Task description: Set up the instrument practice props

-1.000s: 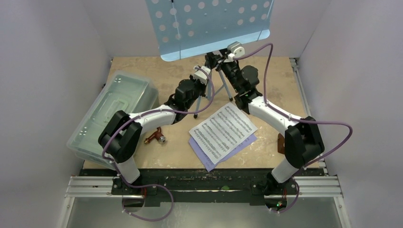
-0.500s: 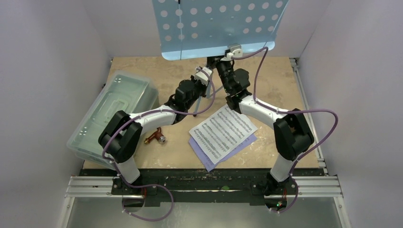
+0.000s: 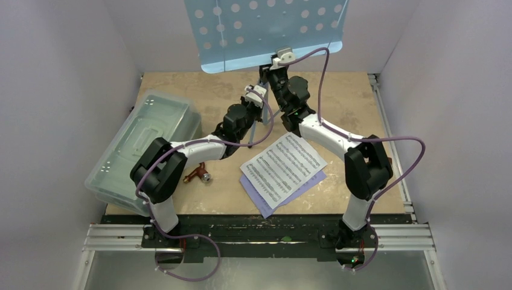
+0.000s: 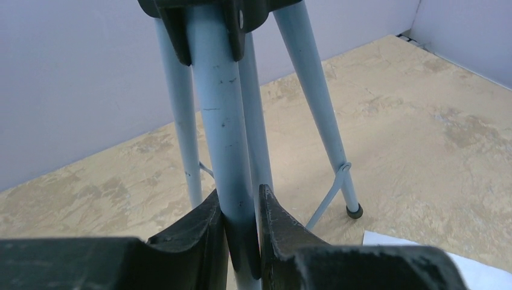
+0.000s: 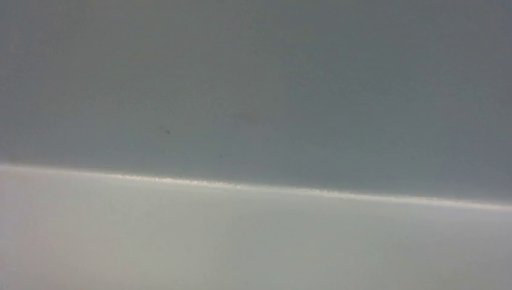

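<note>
The light-blue music stand stands at the back of the table, its perforated desk (image 3: 265, 33) high in the top view. My left gripper (image 4: 238, 199) is shut on one of the stand's tripod legs (image 4: 326, 139). My right gripper (image 3: 270, 71) reaches up under the desk's lower edge, by the head of the pole. Its wrist view shows only a blurred grey-blue surface, so its fingers are hidden. White sheet-music pages (image 3: 284, 167) lie on a lilac page (image 3: 300, 186) near the table's front.
A large clear lidded box (image 3: 145, 142) lies at the left of the table. A small brown and silver object (image 3: 198, 175) lies next to the left arm. Grey walls close in the back and both sides.
My right arm has swung slightly left under the stand's desk. The desk shifted right, then back left. My left gripper has kept its hold on the tripod leg.
</note>
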{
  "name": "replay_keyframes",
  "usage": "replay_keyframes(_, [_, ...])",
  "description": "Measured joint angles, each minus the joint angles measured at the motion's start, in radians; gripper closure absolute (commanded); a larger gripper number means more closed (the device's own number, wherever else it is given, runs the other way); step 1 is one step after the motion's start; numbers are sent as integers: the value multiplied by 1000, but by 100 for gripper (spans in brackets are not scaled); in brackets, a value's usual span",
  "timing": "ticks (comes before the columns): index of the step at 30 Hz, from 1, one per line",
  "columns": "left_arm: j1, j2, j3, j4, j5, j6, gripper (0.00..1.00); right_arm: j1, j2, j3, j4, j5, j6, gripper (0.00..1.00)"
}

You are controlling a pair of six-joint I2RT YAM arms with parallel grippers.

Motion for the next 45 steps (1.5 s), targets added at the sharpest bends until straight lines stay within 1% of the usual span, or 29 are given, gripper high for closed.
replay_keyframes(6, [10,21,0,49,-27,-34,100,-2,40,96,-82,-64,-24,100])
replay_keyframes(11, [26,28,4,63,-42,-43,100,-9,86,186,-142,-117,-9,100])
replay_keyframes(18, [27,33,23,48,-29,-37,100,-48,90,201,-153,-168,80,100])
replay_keyframes(23, [27,34,39,26,-10,-37,100,-61,90,201,-146,-184,111,100])
replay_keyframes(27, [41,33,61,-18,51,-58,100,-71,90,179,-92,-183,123,100])
replay_keyframes(31, [52,43,66,-39,102,-70,100,-76,90,177,-80,-183,122,100])
replay_keyframes(36, [65,102,86,4,161,-106,100,-85,90,200,-103,-194,80,100])
replay_keyframes(40, [78,120,95,29,206,-122,100,-89,90,238,-146,-212,54,100])
replay_keyframes(45, [96,135,124,12,249,-111,100,-89,90,251,-138,-209,13,100])
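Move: At the left hand's fingertips is a leg of the music stand; the tripod hub lies about 12 cm above, 3 cm ahead and 2 cm right, and that leg's foot some 20 cm below, 5 cm back and 4 cm left. The sheet music lies about 17 cm back, 9 cm right and 20 cm down. From the right hand, the hub is roughly 6 cm below, level otherwise, with the desk's lower edge about 4 cm above and 3 cm ahead. Lifting and pushing the stand's top away from the bases, the right hand keeps its grip just under the desk, going about 4 cm up and 3 cm forward, with a swing left and back and a slight counter-clockwise turn. The left hand keeps pinching the leg, easing about 3 cm forward, first a little left, then right and slightly down, its wrist turning clockwise. ##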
